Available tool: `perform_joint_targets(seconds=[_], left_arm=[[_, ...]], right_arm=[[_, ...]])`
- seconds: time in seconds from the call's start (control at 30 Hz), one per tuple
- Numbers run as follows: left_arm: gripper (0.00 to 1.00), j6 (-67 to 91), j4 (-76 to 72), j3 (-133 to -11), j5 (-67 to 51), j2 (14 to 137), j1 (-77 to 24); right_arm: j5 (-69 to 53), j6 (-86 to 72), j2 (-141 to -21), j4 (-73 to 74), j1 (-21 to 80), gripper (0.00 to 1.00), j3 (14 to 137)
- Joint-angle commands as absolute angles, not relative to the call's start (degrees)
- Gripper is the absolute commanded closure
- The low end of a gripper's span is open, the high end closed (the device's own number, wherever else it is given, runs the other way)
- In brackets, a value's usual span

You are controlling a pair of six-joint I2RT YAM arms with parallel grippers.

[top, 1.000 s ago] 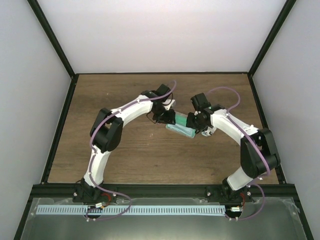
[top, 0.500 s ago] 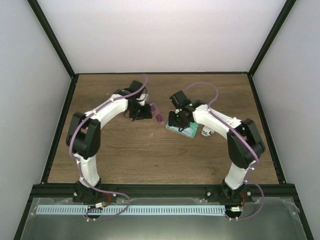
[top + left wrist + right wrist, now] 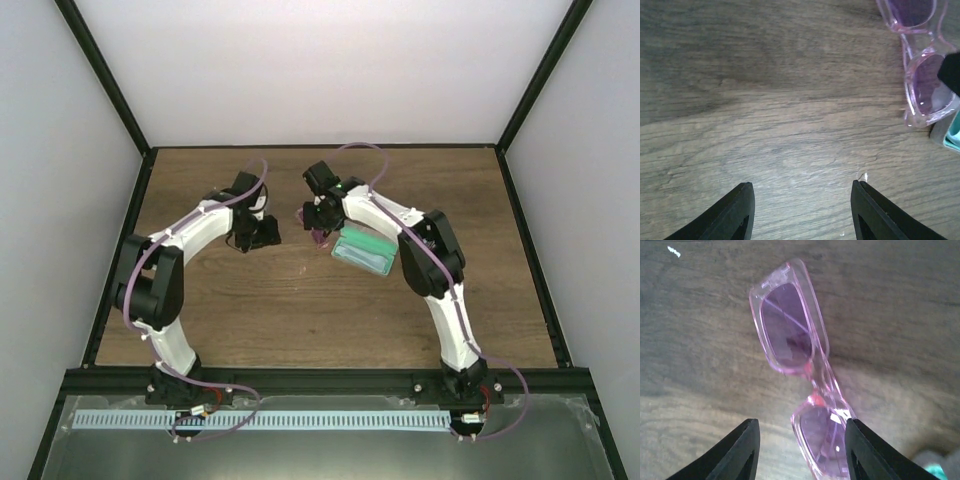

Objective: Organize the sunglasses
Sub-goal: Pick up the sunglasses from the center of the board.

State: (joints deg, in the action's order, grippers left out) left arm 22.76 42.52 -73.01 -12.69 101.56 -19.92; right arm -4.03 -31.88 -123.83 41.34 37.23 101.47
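The sunglasses [image 3: 792, 337], a pair with a clear pink frame and purple lenses, lie flat on the wooden table [image 3: 250, 310] near its middle. From above, the sunglasses [image 3: 320, 238] peek out just below my right gripper [image 3: 316, 222]. That right gripper [image 3: 802, 440] hangs open low over them, its jaws either side of the nearer lens; the right fingertip [image 3: 855, 432] is at the frame's edge, the left one apart. My left gripper [image 3: 802, 192] is open over bare wood, with the sunglasses [image 3: 922, 75] off to its upper right. No other pair shows.
A teal translucent case [image 3: 363, 250] lies just right of the sunglasses, and its corner [image 3: 952, 136] shows in the left wrist view. The right arm stretches from its base over the table's right half. Black frame posts border the table.
The right gripper swung left from the teal case to over the sunglasses. The left gripper drew back left, away from them. Both jaws opened a little.
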Motion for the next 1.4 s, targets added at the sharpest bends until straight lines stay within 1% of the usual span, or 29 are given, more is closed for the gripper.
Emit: perform_joint_targets(seconds=[0.0,0.13,0.2,0.3,0.43,0.7,0.87,0.97,1.13,1.3,1.33,1.37], left_arm=[[0.45,22.23,41.05,-71.97,-12.96,99.59,-18.94],[0.45,21.18,41.02,-71.89,-13.56,99.97,-18.18],[0.45,20.65,41.11,-71.77,-13.87,100.10,-17.74],[0.45,19.84,41.13,-71.36,-14.18,99.94,-16.98],[0.45,19.07,40.72,-70.48,-14.79,100.00,-15.88],[0.45,18.81,39.61,-69.66,-16.26,100.57,-14.95],[0.45,18.76,38.91,-69.02,-16.69,100.74,-14.94],[0.45,18.72,38.60,-68.96,-16.99,100.93,-14.92],[0.45,18.63,37.68,-68.69,-18.73,101.16,-14.94],[0.44,19.76,33.89,-67.12,-23.95,99.44,-14.94],[0.41,20.87,32.00,-66.25,-24.67,97.93,-14.90],[0.36,22.33,29.81,-65.08,-25.74,95.99,-14.74]], right_arm=[[-1.27,-28.04,-129.09,44.41,37.57,0.52,108.41],[-0.02,-26.34,-133.20,45.06,37.53,0.52,112.21],[0.33,-25.78,-135.11,45.69,37.49,0.55,114.22],[0.61,-25.32,-136.77,46.44,37.54,0.63,116.14],[1.64,-24.80,-137.11,46.57,37.53,0.64,116.37],[3.04,-23.87,-135.93,46.85,37.68,0.85,116.01],[3.52,-23.40,-134.00,46.58,38.17,0.91,115.95],[3.52,-23.97,-132.59,47.02,38.36,0.93,115.44],[3.00,-25.67,-127.00,46.10,38.75,0.93,111.16],[0.45,-29.21,-116.94,40.29,39.02,0.94,100.44],[0.10,-30.84,-114.78,38.34,38.95,0.94,97.94],[-0.37,-32.02,-112.72,36.73,38.97,0.94,95.79]])
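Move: The sunglasses lie flat and roughly lengthwise, their bridge about 3 cm ahead of the open right hand, 1 cm to its left and 5 cm below. The green-lined case is the near neighbour, some 13 cm to the right hand's right, 3 cm back and also about 5 cm lower. From the left hand the sunglasses lie roughly 9 cm ahead, 14 cm to the right and 5 cm down. Right fingers pinch the sunglasses near the bridge: the hand goes down about 4.5 cm and forward 3 cm onto them, closing from half open, pauses while the fingers shut, then lifts some 6 cm, drawing back 3.5 cm with the grip kept. The left hand, empty and half open, eases about 2.5 cm left, sinks slightly and starts back. ##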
